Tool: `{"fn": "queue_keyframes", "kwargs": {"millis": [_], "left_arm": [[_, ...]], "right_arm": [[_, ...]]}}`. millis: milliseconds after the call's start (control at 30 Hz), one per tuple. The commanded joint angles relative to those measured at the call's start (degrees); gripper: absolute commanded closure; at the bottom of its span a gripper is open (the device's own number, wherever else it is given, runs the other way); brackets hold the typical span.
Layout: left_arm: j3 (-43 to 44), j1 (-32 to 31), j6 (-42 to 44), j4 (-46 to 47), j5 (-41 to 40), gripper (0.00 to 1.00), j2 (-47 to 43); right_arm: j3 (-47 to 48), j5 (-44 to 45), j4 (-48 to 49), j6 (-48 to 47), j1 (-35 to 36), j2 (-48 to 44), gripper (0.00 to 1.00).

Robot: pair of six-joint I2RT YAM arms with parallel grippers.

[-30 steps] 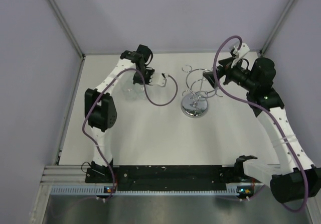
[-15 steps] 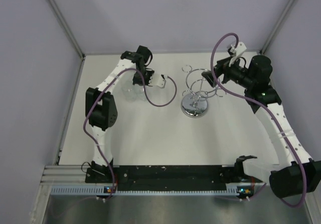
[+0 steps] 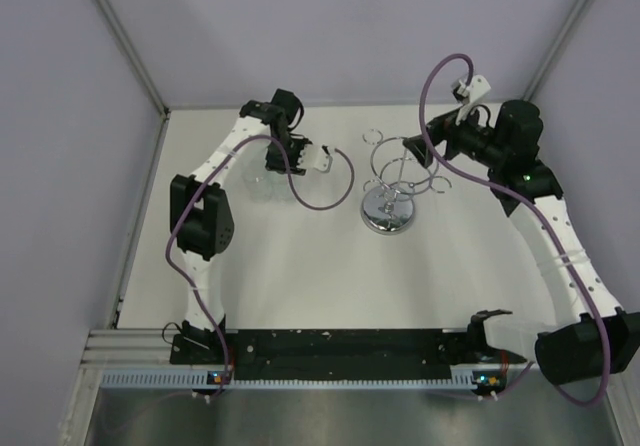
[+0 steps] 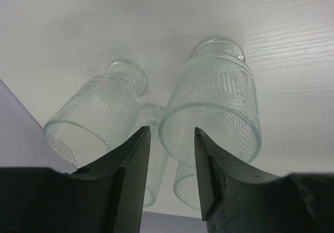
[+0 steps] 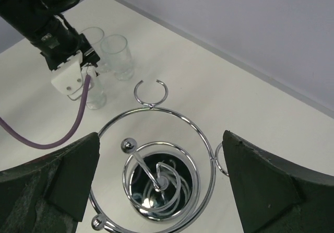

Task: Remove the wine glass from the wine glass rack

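The chrome wine glass rack stands mid-table at the back on its mirror disc base. Its rings show no glass hanging on them. In the right wrist view the rack lies straight below my right gripper, whose jaws are wide open either side of it. My right gripper hovers at the rack's right side. Several clear ribbed glasses stand on the table at the back left. My left gripper is open just above them, with the glasses right in front of its fingertips; nothing is clamped.
The glasses also show in the right wrist view, beside the left gripper's white camera mount. A purple cable loops between the left arm and the rack. Enclosure walls stand close at the back and on both sides.
My right arm has shifted only a little over the rack. The left arm has barely moved.
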Motion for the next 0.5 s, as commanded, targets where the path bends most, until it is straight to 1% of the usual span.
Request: {"fn": "queue_keyframes", "kwargs": {"millis": [0, 133, 233, 267, 300, 400, 467], "left_arm": [[4.2, -0.1, -2.4, -1.2, 3.8, 0.54, -6.3], [6.7, -0.3, -8.7, 0.1, 4.4, 0.51, -10.8], [4.8, -0.4, -13.4, 3.8, 4.9, 0.42, -15.6], [3.8, -0.4, -15.5, 5.4, 5.1, 0.26, -17.2], [2.4, -0.2, -17.8, 6.9, 5.2, 0.02, -19.1], [-2.7, 0.6, -25.8, 12.4, 6.0, 0.02, -24.1], [-6.3, 2.1, -34.5, 16.2, 8.5, 0.02, -27.2]], "right_arm": [[7.1, 7.4, -6.6, 0.5, -0.4, 2.7, 0.01], [13.6, 16.4, -14.2, 0.4, -0.5, 6.9, 0.01], [16.6, 16.0, -17.7, -2.1, -0.5, 8.5, 0.01], [17.2, 15.7, -18.7, -2.6, -0.5, 8.8, 0.01], [17.6, 16.7, -19.4, -2.1, -0.5, 8.8, 0.01], [19.1, 24.5, -21.3, 3.5, -0.4, 9.4, 0.01], [21.3, 31.2, -24.8, 7.7, -0.5, 10.3, 0.01]]}}
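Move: The left hand is at the rim of the wine glass just set down: the glass's middle is about 3 cm back, 1 cm right and 6 cm below. Around it, a far-right glass lies about 7 cm ahead and 3 cm right of the hand, a far-left glass 7 cm ahead and 3 cm left, and a near-left glass level and 6 cm left, all similarly low. From the empty right hand the rack's middle lies about 1 cm ahead, 6 cm left and 20 cm down. Already loosened around the front wall of the glass, the left fingers lift clear of the rim and rise some 17 cm, easing back late on, opening from about half to full while they tilt forward and right. The wide-open right hand swings away from the rack, about 5 cm right and some 3.5 cm forward, turning roughly 20 degrees clockwise and tipping down. ##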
